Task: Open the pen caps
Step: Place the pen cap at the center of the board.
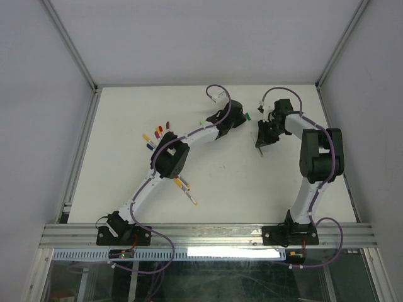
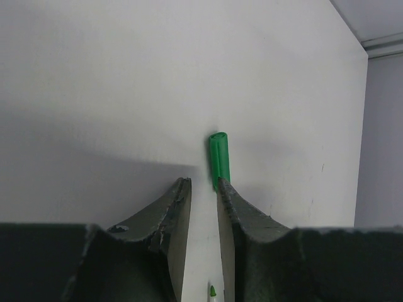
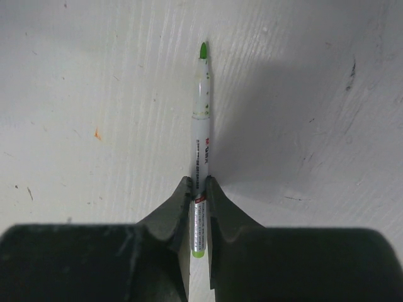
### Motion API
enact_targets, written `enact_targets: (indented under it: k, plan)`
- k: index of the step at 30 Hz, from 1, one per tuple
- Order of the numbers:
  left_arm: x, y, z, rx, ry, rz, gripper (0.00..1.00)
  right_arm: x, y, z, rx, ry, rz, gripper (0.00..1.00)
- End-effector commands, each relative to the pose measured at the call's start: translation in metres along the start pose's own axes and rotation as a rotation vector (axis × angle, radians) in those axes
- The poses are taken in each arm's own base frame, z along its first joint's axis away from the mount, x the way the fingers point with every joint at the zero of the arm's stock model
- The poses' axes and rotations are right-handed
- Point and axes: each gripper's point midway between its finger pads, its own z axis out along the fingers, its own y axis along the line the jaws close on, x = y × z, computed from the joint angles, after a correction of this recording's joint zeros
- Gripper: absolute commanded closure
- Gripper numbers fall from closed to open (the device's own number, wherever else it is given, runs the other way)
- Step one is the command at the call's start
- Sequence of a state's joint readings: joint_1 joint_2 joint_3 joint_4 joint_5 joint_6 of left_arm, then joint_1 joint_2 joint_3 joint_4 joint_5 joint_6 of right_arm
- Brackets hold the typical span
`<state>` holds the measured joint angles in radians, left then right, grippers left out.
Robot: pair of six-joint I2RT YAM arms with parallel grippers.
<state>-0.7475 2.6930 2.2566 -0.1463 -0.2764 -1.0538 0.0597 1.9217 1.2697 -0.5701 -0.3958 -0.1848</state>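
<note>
A green pen cap [image 2: 219,157] lies on the white table just past my left gripper [image 2: 203,185]; its near end touches the right fingertip [image 2: 224,189]. The jaws stand a little apart, and a small green pen tip shows low between them. In the top view this cap [image 1: 248,116] sits right of the left gripper [image 1: 240,117]. My right gripper [image 3: 199,189] is shut on a thin white pen [image 3: 201,135] whose uncapped green tip points away from it. The right gripper [image 1: 261,143] hangs over the table's middle right. Several loose coloured caps [image 1: 157,133] lie beside the left arm.
Two pens [image 1: 186,190] lie on the table near the left arm's elbow. A small green pen tip [image 2: 213,291] shows low between the left fingers. Grey walls close the table [image 1: 126,189] on three sides, and a metal rail [image 1: 208,234] runs along the near edge.
</note>
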Motion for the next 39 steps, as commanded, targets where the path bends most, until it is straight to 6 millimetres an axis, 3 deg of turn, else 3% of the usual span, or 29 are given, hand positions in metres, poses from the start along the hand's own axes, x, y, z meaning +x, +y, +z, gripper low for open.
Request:
enact_targets:
  k: [1, 7, 12, 15, 19, 21, 25, 28, 33, 39]
  plan:
    - [-0.004, 0.018, -0.012, -0.103, 0.007, 0.088, 0.74, -0.004, -0.003, 0.004, 0.009, -0.003, -0.011, 0.88]
    - [-0.014, 0.000, -0.021, -0.065, -0.007, 0.113, 0.72, -0.006, -0.002, 0.001, 0.007, -0.010, -0.022, 0.85]
    - [-0.036, -0.033, -0.047, 0.032, -0.050, 0.194, 0.64, -0.015, 0.002, -0.009, 0.006, -0.054, -0.047, 0.72]
    - [-0.063, -0.061, -0.082, 0.119, -0.118, 0.257, 0.58, -0.023, 0.004, -0.021, 0.008, -0.100, -0.069, 0.64]
    - [-0.091, -0.075, -0.137, 0.249, -0.252, 0.385, 0.47, -0.031, 0.013, -0.037, -0.019, -0.160, -0.110, 0.54]
    - [-0.102, -0.073, -0.167, 0.300, -0.320, 0.459, 0.39, -0.032, 0.019, -0.044, -0.041, -0.182, -0.132, 0.51]
    - [-0.109, -0.041, -0.208, 0.307, -0.402, 0.593, 0.23, -0.035, 0.027, -0.054, -0.073, -0.210, -0.168, 0.49]
    - [-0.107, -0.012, -0.221, 0.273, -0.391, 0.647, 0.18, -0.033, 0.031, -0.054, -0.095, -0.209, -0.182, 0.49]
    - [-0.100, 0.037, -0.223, 0.213, -0.297, 0.626, 0.17, -0.033, 0.037, -0.058, -0.124, -0.217, -0.199, 0.49]
    - [-0.100, 0.069, -0.208, 0.111, -0.212, 0.569, 0.18, -0.040, 0.050, -0.076, -0.147, -0.287, -0.266, 0.48]
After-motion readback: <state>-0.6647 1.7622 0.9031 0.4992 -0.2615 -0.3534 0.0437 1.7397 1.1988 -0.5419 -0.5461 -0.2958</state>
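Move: The light green pen lies about 20 cm left of the left hand and 6 cm back. The green cap is just beyond this hand's tips, some 2 cm ahead and 1 cm right; the uncapped green pen is roughly 13 cm back and 5 cm right. That uncapped pen is pinched by the right hand, its middle 2 cm ahead and 1 cm left of the pads; the cap sits about 15 cm ahead of that hand and 5 cm left. The green cap, already free on the board, is left behind as the left hand eases left, then swings left and back towards the light green pen, about 19 cm left and 12 back, arching 14 cm up before sinking some 6 cm; its fingers open wide and tilt upward. The right hand opens off the uncapped green pen and rises about 5 cm, fingers tipping up some 10 degrees. ##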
